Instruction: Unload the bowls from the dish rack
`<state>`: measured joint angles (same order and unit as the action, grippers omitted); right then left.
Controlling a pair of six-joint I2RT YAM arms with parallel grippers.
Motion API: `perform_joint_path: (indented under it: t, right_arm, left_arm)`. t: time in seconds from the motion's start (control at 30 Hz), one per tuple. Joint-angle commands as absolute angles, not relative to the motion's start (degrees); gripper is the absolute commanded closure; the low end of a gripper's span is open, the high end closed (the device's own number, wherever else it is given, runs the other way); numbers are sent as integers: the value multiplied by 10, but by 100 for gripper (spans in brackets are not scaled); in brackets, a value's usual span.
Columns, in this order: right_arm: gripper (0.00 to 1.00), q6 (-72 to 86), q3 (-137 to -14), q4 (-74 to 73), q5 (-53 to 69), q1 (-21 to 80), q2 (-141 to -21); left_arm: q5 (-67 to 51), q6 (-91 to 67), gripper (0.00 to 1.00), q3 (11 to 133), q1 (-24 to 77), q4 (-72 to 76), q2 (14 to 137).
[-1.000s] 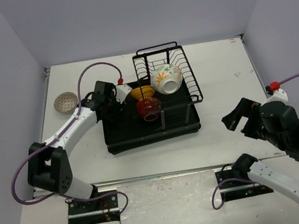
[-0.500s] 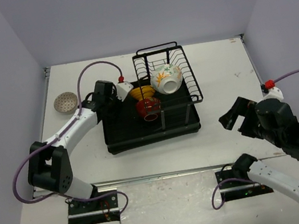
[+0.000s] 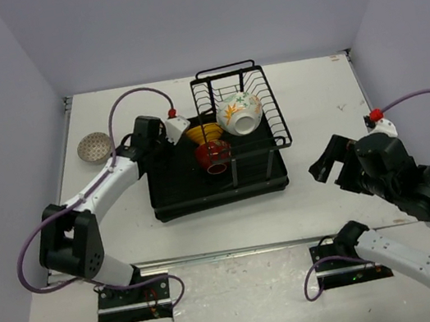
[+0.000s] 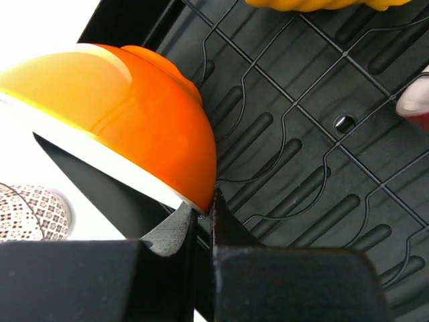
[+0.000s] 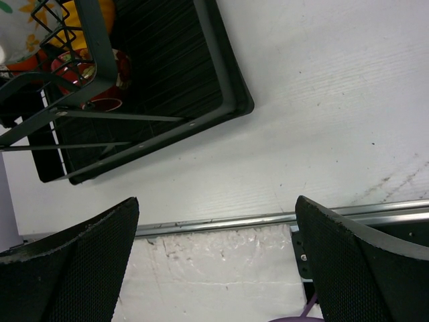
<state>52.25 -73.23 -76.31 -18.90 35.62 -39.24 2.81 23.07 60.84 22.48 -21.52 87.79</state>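
Observation:
The black dish rack (image 3: 204, 192) lies mid-table with a wire basket (image 3: 270, 118) at its back. A yellow bowl (image 3: 204, 134), a red bowl (image 3: 214, 155) and a white flowered bowl (image 3: 240, 113) sit in it. My left gripper (image 3: 160, 141) is at the rack's left edge. In the left wrist view it (image 4: 201, 208) is shut on the rim of a tilted orange bowl (image 4: 134, 114) above the tray floor (image 4: 301, 168). A brown-patterned white bowl (image 3: 94, 146) rests on the table left of the rack. My right gripper (image 3: 334, 166) hangs open and empty right of the rack.
In the right wrist view the rack's near right corner (image 5: 228, 100) is at upper left, with the red bowl (image 5: 94, 84) behind the wire. A metal rail (image 5: 221, 220) runs along the table's near edge. Walls close in the table on three sides.
My left jaws have closed onto the orange bowl's rim. The right arm has drifted a little left and toward the rack, still open.

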Motion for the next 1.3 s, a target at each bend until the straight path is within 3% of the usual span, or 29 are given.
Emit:
perform_joint_path:
  t: [0.0,0.47,1.03,1.27]
  right_arm:
    - [1,513,-751,-749,-203,358,-402]
    - [1,478,-766,-722,-199,358,-430]
    - [1,468,-757,-720,-179,358,-420]
    - [1,465,-744,-710,-166,358,-417]
  left_arm:
    - [60,224,100,635,207,-198,825]
    - [11,195,100,823,204,-332,796]
    - [76,283,100,656,33,-359,772]
    - [80,287,100,641,-22,-433,832]
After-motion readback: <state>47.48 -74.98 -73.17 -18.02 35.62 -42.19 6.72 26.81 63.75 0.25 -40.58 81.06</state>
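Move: The orange bowl is already pinched by its rim in the left gripper, inside the tray. It is to go to the bare table about 19 cm left, 4 cm back and 7 cm below that hand. The patterned bowl stands some 20 cm left and 6 cm ahead, the yellow one 13 cm right and 5 cm ahead, the red one 15 cm right and 3 cm back. From the right hand the spot is roughly 62 cm left, 20 cm ahead and 25 cm below. The orange bowl, still gripped by its rim, is lifted quickly about 16 cm straight up out of the tray by the left hand, then swept over the tray's left edge some 16 cm left while sinking most of that height again and drawing back a little. The wrist tips up during the lift, then turns some 20 degrees counter-clockwise and tips down as it nears the table beside the patterned bowl. ##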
